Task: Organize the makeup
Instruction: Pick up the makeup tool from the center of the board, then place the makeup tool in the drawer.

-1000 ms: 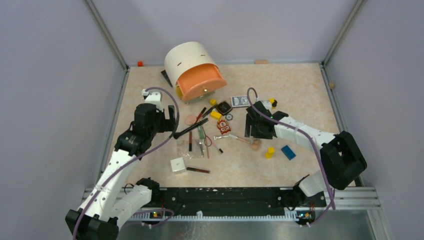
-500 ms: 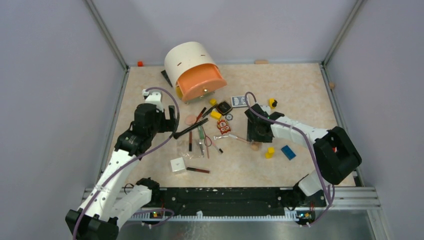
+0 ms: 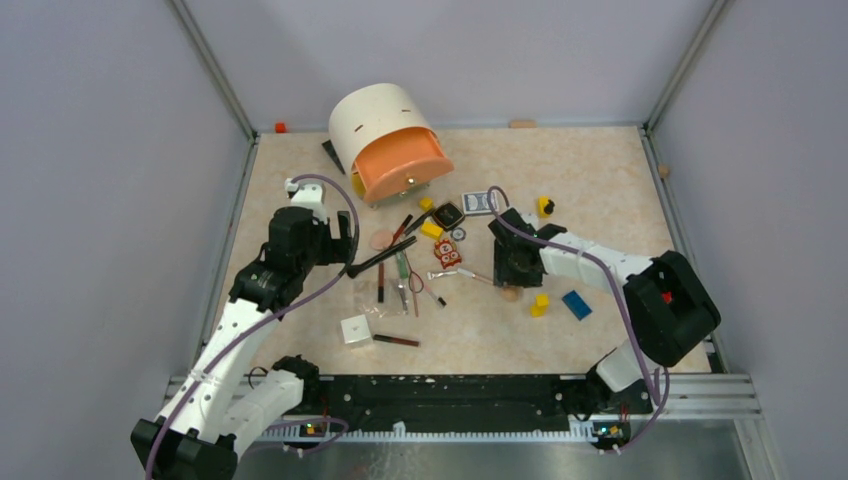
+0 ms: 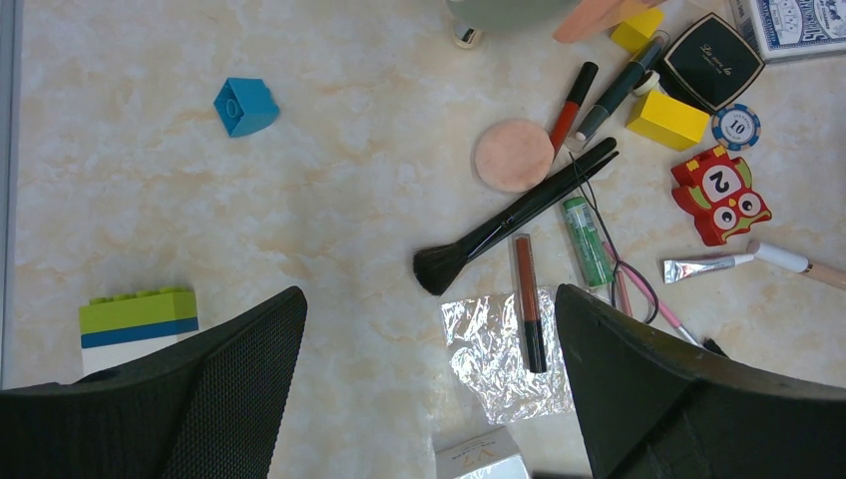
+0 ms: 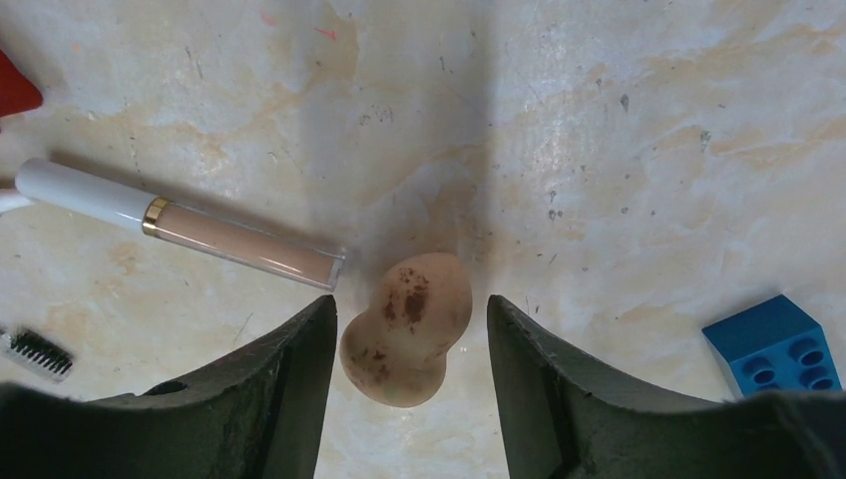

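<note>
The makeup lies scattered mid-table. In the left wrist view I see a long black brush (image 4: 519, 215), a round peach puff (image 4: 513, 155), a dark-red pencil (image 4: 528, 314) lying on a clear pouch (image 4: 509, 364), a green tube (image 4: 587, 241) and a black square compact (image 4: 711, 62). My left gripper (image 4: 429, 294) hangs wide open above the brush's bristles and holds nothing. My right gripper (image 5: 410, 309) is low over the table, its open jaws on either side of a stained beige sponge (image 5: 406, 329). A gap still shows on the sponge's right side. A beige concealer tube (image 5: 190, 225) lies just left of it.
A cream and orange round container (image 3: 390, 140) stands at the back. A card deck (image 3: 480, 202), a red owl toy (image 4: 720, 195), yellow blocks (image 4: 668, 118), a teal block (image 4: 244, 105), a blue block (image 5: 773, 344) and a white box (image 3: 356, 330) lie around the makeup.
My right gripper has shifted left and down over the sponge, and its jaws have narrowed around it. The left arm has not moved.
</note>
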Controlling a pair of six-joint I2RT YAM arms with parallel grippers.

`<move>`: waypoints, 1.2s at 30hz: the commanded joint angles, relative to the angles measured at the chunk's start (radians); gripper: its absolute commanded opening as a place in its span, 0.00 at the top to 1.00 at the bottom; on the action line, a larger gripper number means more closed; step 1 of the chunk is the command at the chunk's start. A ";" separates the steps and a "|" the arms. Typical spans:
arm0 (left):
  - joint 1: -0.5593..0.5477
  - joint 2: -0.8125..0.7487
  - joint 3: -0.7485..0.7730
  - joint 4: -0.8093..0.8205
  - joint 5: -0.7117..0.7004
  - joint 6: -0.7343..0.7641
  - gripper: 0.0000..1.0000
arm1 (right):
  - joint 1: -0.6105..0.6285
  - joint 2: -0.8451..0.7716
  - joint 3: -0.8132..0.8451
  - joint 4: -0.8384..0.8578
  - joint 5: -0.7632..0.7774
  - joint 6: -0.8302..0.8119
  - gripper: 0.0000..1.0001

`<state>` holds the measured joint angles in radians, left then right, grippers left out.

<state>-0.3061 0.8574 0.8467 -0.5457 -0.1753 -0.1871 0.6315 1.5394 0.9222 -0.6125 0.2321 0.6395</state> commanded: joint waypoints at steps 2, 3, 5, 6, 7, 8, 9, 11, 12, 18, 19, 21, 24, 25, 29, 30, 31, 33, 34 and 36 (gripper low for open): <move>0.004 -0.011 -0.009 0.042 0.006 0.008 0.01 | -0.005 0.052 -0.018 0.025 -0.038 -0.023 0.44; 0.005 -0.011 -0.010 0.042 0.007 0.008 0.01 | -0.004 0.053 -0.021 0.027 -0.038 -0.024 0.46; 0.004 -0.011 -0.010 0.043 0.008 0.008 0.01 | -0.005 0.043 -0.025 0.033 -0.034 -0.024 0.51; 0.004 -0.011 -0.010 0.043 0.008 0.009 0.01 | -0.004 0.032 -0.024 0.031 -0.031 -0.024 0.54; 0.004 -0.012 -0.010 0.042 0.008 0.009 0.01 | -0.004 0.021 -0.019 0.029 -0.023 -0.024 0.57; 0.004 -0.011 -0.011 0.042 0.008 0.009 0.01 | -0.005 0.007 -0.013 0.024 -0.014 -0.025 0.59; 0.004 -0.012 -0.010 0.042 0.008 0.009 0.01 | -0.005 -0.008 -0.006 0.022 -0.009 -0.030 0.61; 0.004 -0.011 -0.011 0.042 0.008 0.009 0.01 | -0.004 -0.044 0.016 0.022 -0.004 -0.039 0.64; 0.004 -0.011 -0.011 0.042 0.007 0.009 0.01 | -0.004 -0.063 0.028 0.025 -0.003 -0.047 0.65; 0.004 -0.013 -0.009 0.042 0.005 0.009 0.01 | -0.005 -0.136 0.189 0.019 0.025 -0.092 0.67; 0.004 -0.014 -0.009 0.042 0.005 0.009 0.01 | -0.005 -0.132 0.233 0.019 0.032 -0.102 0.67; 0.004 -0.019 -0.009 0.040 -0.002 0.008 0.01 | -0.004 -0.104 0.343 0.027 0.028 -0.126 0.67; 0.004 -0.036 -0.009 0.041 -0.015 0.005 0.01 | -0.004 -0.040 0.503 0.078 -0.056 -0.175 0.67; 0.004 -0.043 -0.008 0.041 -0.021 0.003 0.01 | -0.004 -0.017 0.553 0.109 -0.092 -0.187 0.67; 0.004 -0.080 -0.012 0.044 -0.040 0.002 0.01 | -0.005 0.074 0.733 0.226 -0.251 -0.199 0.67; 0.004 -0.084 -0.013 0.047 -0.043 0.002 0.01 | -0.004 0.103 0.771 0.251 -0.282 -0.197 0.67; 0.004 -0.086 -0.015 0.047 -0.046 0.003 0.01 | -0.004 0.134 0.811 0.274 -0.308 -0.194 0.67; 0.004 -0.082 -0.015 0.045 -0.050 0.002 0.01 | -0.004 0.215 0.892 0.299 -0.356 -0.186 0.67; 0.004 -0.079 -0.013 0.044 -0.052 0.002 0.01 | -0.004 0.254 0.940 0.301 -0.380 -0.186 0.67; 0.004 -0.076 -0.013 0.043 -0.051 0.002 0.01 | -0.004 0.332 1.032 0.299 -0.419 -0.185 0.67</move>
<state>-0.3061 0.7811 0.8433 -0.5404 -0.2073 -0.1871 0.6315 1.7397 1.7992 -0.3756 -0.0502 0.4652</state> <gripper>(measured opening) 0.989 0.340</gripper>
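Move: Almost under the right hand, the beige sponge (the makeup tool) lies about 2 cm below and 1 cm back, between the open fingers. From that hand, the lip gloss tube is roughly 6 cm left and 2 ahead, the yellow toy 6 cm right and 4 back, the blue block some 12 cm right and 4 back. The open orange drawer is around 23 cm ahead and 20 left. From the left hand the sponge lies about 31 cm right, 2 back and 19 below. Sinking about 2 cm and easing slightly back, the right hand closes its fingers around the sponge, then lifts it some 30 cm while swinging forward and left towards the open drawer. The hand swings up through roughly 55 degrees on the way, so the fingers end pointing forward and left, still pinching the sponge. The empty left hand, open, rises about 2 cm late on. ##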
